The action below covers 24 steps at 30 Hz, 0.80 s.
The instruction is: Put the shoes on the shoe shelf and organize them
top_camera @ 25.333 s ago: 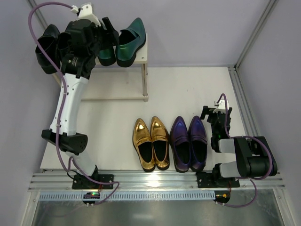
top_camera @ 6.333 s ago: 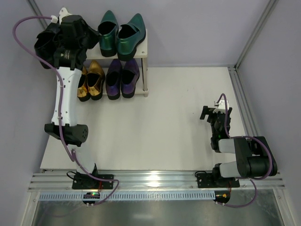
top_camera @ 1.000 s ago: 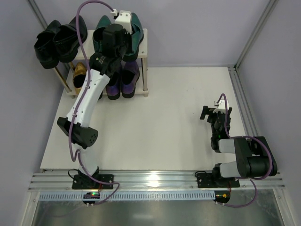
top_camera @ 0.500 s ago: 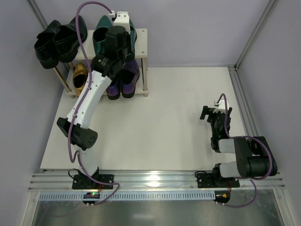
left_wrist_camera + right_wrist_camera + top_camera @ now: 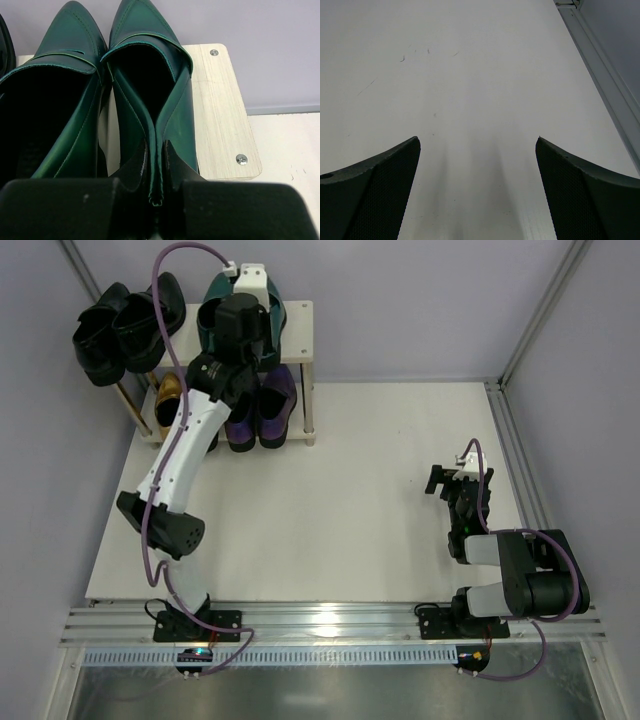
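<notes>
The shoe shelf [image 5: 301, 336] stands at the back left. On its top board [image 5: 220, 111] lie two black shoes [image 5: 120, 328] and two green shoes side by side, toes to the wall. My left gripper [image 5: 156, 150] is shut on the heel rim of the right green shoe [image 5: 150, 60]; the other green shoe [image 5: 60, 75] lies just left of it. On the lower tier sit a gold shoe [image 5: 167, 400] and the purple shoes [image 5: 260, 408], partly hidden by my left arm. My right gripper [image 5: 477, 142] is open over the bare table, holding nothing.
The black shoes overhang the shelf's left end, close to the left wall. A metal frame rail [image 5: 515, 470] runs along the table's right edge beside my right gripper [image 5: 455, 478]. The back wall stands right behind the shelf.
My left wrist has shifted slightly to the left above the green shoes, still shut on the heel rim. The right arm has not moved.
</notes>
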Tool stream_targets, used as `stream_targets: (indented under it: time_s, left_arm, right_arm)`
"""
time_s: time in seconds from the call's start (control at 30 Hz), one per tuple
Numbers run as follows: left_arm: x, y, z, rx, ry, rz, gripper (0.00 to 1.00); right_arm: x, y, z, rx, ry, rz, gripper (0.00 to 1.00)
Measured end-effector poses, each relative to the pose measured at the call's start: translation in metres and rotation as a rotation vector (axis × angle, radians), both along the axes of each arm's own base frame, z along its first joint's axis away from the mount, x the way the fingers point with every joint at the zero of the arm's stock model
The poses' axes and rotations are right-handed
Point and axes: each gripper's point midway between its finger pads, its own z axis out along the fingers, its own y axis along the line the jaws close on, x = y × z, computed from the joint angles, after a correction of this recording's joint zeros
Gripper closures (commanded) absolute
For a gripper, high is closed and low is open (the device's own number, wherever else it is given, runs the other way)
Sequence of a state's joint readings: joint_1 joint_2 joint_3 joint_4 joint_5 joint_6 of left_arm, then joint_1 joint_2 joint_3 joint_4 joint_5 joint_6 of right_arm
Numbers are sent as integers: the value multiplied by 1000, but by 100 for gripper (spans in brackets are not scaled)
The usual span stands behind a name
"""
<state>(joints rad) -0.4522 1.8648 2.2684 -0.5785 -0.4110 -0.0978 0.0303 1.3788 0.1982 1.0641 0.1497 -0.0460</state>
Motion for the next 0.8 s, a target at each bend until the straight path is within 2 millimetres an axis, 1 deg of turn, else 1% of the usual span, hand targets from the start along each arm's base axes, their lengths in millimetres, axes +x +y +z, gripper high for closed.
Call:
stream_targets:
  time_s: [0.03,0.07,0.2,0.27,0.3,0.33,0.4,0.43,0.5,0.53,0.6,0.63,0.7,0.73,0.8]
  left_arm:
    - [0,0,0,0,2,-3,97]
    - [-1,1,0,0,3,-7,92]
    - [-2,4,0,-2,6,-14,88]
    - [-3,6,1,-2,6,-13,84]
    - [-3,7,1,-1,6,-11,82]
    - [-4,8,2,-1,4,-9,76]
    - [-6,11,5,-1,0,-1,70]
    - [-7,13,6,-2,-1,3,63]
    - [-10,16,10,-3,-5,7,57]
    - [-12,17,11,-3,-6,8,49]
    - [-15,19,14,-4,-8,11,39]
    - [-16,20,16,-5,-12,12,29]
    - [-18,22,20,-8,-21,15,20]
    - [-19,22,23,-14,-27,11,11]
    - [-24,22,32,-27,-45,-1,2]
  right_arm:
    - [0,0,0,0,0,0,3]
    - [0,0,0,0,0,0,3]
    - [0,0,0,0,0,0,3]
    - [0,0,0,0,0,0,3]
    - [0,0,0,0,0,0,3]
    - [0,0,0,0,0,0,3]
    - [0,0,0,0,0,0,3]
    - [0,0,0,0,0,0,3]
    - [0,0,0,0,0,0,3]
    - [0,0,0,0,0,0,3]
    - [0,0,0,0,0,0,3]
    - [0,0,0,0,0,0,3]
    - [0,0,0,0,0,0,3]
    - [0,0,0,0,0,0,3]
    - [0,0,0,0,0,0,3]
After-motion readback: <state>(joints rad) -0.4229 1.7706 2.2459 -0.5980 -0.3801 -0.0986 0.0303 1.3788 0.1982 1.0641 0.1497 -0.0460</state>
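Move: The left gripper has the right green shoe pinched by its heel collar on the top board; the shoe's middle lies about 11 cm ahead and some 3 cm lower. The left green shoe stands level with it, roughly 9 cm to its left, and the nearer black shoe another 10 cm or so left. The board's right end is about 7 cm right of the held shoe. From the idle right hand, that shoe is around 25 cm ahead, 45 cm left and 31 cm higher. Open the left fingers from their squeeze on the right green shoe's heel collar, slowly at first, then nearly to full width. Ease the gripper left with the loosening, then also up and back off the heel, about 3 cm up and 2 cm each back and left, keeping the fingers pointing forward. ##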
